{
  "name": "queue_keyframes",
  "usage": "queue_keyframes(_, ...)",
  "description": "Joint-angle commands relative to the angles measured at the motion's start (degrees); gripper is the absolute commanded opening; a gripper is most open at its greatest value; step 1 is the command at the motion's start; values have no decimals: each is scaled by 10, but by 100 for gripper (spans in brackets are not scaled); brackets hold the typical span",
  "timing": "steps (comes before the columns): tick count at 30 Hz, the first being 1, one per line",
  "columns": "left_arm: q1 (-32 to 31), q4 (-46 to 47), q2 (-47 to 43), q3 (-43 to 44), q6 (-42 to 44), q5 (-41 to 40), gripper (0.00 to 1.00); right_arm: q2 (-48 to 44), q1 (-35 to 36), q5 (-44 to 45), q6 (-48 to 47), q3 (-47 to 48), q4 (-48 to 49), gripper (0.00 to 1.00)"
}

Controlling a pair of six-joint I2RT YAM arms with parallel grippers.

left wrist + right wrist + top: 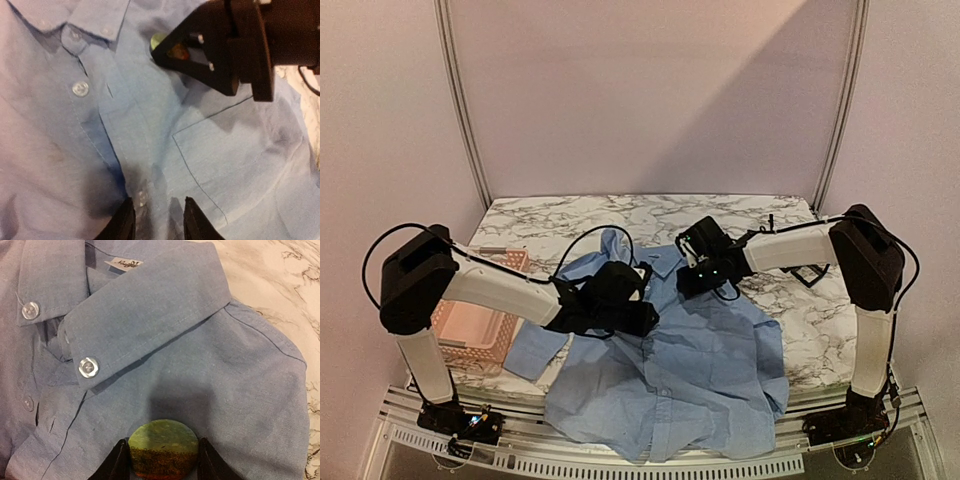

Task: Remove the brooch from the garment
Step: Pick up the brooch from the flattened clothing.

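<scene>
The garment (690,370), a light blue shirt, lies spread on the marble table, collar (145,305) at the far end. The brooch (163,447) is a round green and orange disc on the shirt just below the collar. My right gripper (162,442) has a finger touching each side of the disc; in the right wrist view the brooch (176,50) shows between those black fingers. In the top view the right gripper (695,278) covers it. My left gripper (159,200) stands open, fingertips down on the shirt front beside a button (141,196), near the chest pocket (225,150). From above, the left gripper (645,318) is left of the right one.
A pink plastic basket (470,330) stands at the table's left edge, under the left arm. The marble table top (570,215) shows bare behind the shirt. A black cable (810,275) lies by the right arm. The shirt's hem hangs over the near edge.
</scene>
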Motion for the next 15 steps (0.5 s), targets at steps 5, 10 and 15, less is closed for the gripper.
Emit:
queue_keyframes(5,1,-38,-102,-5,64,-85,58,-58,-41,-170,41,-82,67,36)
queue_keyframes(10,32,-20,-109,-12,81,-34,70,-81,-67,-277,49,-110,117,36)
queue_keyframes(15,53,49,-108,-33,100,63,77,-95,-87,-372,56,-136,168,36)
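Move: Between the right hand's closed fingers sits the brooch, level with the hand point, just over the shirt. The near collar tip lies about 4 cm ahead and 6 cm to the left, 2 cm lower; the chest pocket's middle is some 9 cm back and 2 cm to the right, 3 cm lower. From the left hand the brooch lies roughly 11 cm ahead and 7 cm to the right, about 1 cm below. Keeping its grip on the brooch, the right hand draws it back and up, about 3 cm in all, from beside the collar towards the pocket side, rolling some 25 degrees so the fingers swing out to the left. Meanwhile the left hand rises about 8 cm off the shirt front, drifting forward and left, fingers spreading wide. ##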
